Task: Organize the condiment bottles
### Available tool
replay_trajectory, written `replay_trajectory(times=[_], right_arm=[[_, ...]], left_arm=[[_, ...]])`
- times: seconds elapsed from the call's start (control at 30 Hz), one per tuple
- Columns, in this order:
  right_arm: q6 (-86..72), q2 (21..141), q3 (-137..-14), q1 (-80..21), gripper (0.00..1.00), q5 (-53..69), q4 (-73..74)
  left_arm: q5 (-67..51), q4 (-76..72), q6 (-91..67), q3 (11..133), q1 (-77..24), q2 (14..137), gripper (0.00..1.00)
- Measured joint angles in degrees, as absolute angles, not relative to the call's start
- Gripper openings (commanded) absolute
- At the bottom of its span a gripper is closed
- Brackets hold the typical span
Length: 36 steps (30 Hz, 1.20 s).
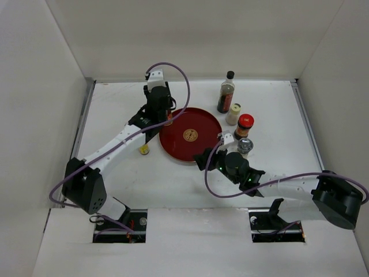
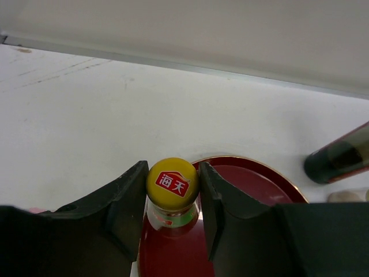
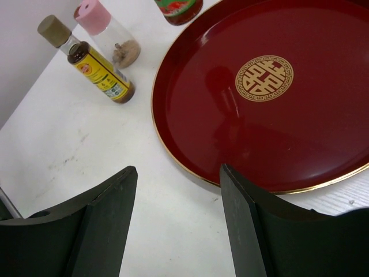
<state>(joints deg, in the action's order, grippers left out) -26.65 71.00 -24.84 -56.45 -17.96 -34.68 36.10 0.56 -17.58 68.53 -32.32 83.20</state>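
Observation:
My left gripper [image 2: 173, 167] is shut on the yellow-orange cap of a brown sauce bottle [image 2: 172, 183] at the left edge of the round red tray [image 2: 253, 184]. From above, that gripper [image 1: 164, 118] hides most of the bottle; whether it rests on the tray I cannot tell. My right gripper [image 3: 177, 170] is open and empty over the table by the tray's near rim [image 3: 190, 173]. The tall dark bottle [image 1: 226, 92], cream bottle [image 1: 233, 113], red-lidded jar [image 1: 244, 126] and grey-lidded jar [image 1: 245, 145] line up right of the tray. A pink-capped bottle [image 3: 112, 40] and small yellow bottle [image 3: 101, 72] stand left of it.
White walls enclose the table on the left, back and right. My left arm [image 1: 115, 144] stretches diagonally across the table's left half, above the small yellow bottle [image 1: 143, 150]. The right arm [image 1: 277, 184] lies along the near right.

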Motion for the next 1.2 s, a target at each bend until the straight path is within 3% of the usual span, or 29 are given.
replay_trajectory(times=[0.57,0.8,1.07,1.2], right_arm=[[-27.0,68.8,-23.4,-54.6,0.68,-17.9,-34.7],[-27.1,68.6,-23.4,-54.3,0.68,-17.9,-34.7],[-27.2,68.6,-23.4,-54.3,0.69,-17.9,-34.7],[-27.2,68.6,-23.4,-54.3,0.69,-17.9,-34.7]], left_arm=[[32.1,-2.9,-17.3,76.9,-33.5,99.5,0.17],[32.2,-4.8,-17.1,77.0,-34.6,101.7,0.36],[33.4,-9.8,-17.1,76.8,-35.4,101.3,0.72],[33.5,-10.9,-17.2,73.2,-35.7,96.8,0.77]])
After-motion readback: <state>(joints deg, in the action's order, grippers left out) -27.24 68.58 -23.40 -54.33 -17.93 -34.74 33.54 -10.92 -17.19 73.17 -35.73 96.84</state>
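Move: The left hand holds the yellow-capped ketchup bottle by its top; the spot on the red tray's far left part where it is to stand is about 5 cm ahead, 7 cm right and some 18 cm below. The tray's middle is about 12 cm right and 1 cm back, the dark tall bottle 26 cm right and 12 cm ahead, the beige-capped jar 29 cm right and 5 cm ahead. From the right hand, that spot is roughly 17 cm ahead, 10 cm left. Still pinching the ketchup bottle near its cap, the left hand carries it right and forward over the tray while sinking about 6 cm, some 7 cm rightward and 5 cm outward in all, easing to a slow stop. The fingers then open wide and let go, and the hand lifts clear by roughly 3 cm, tipping up slightly and starting to draw back. ##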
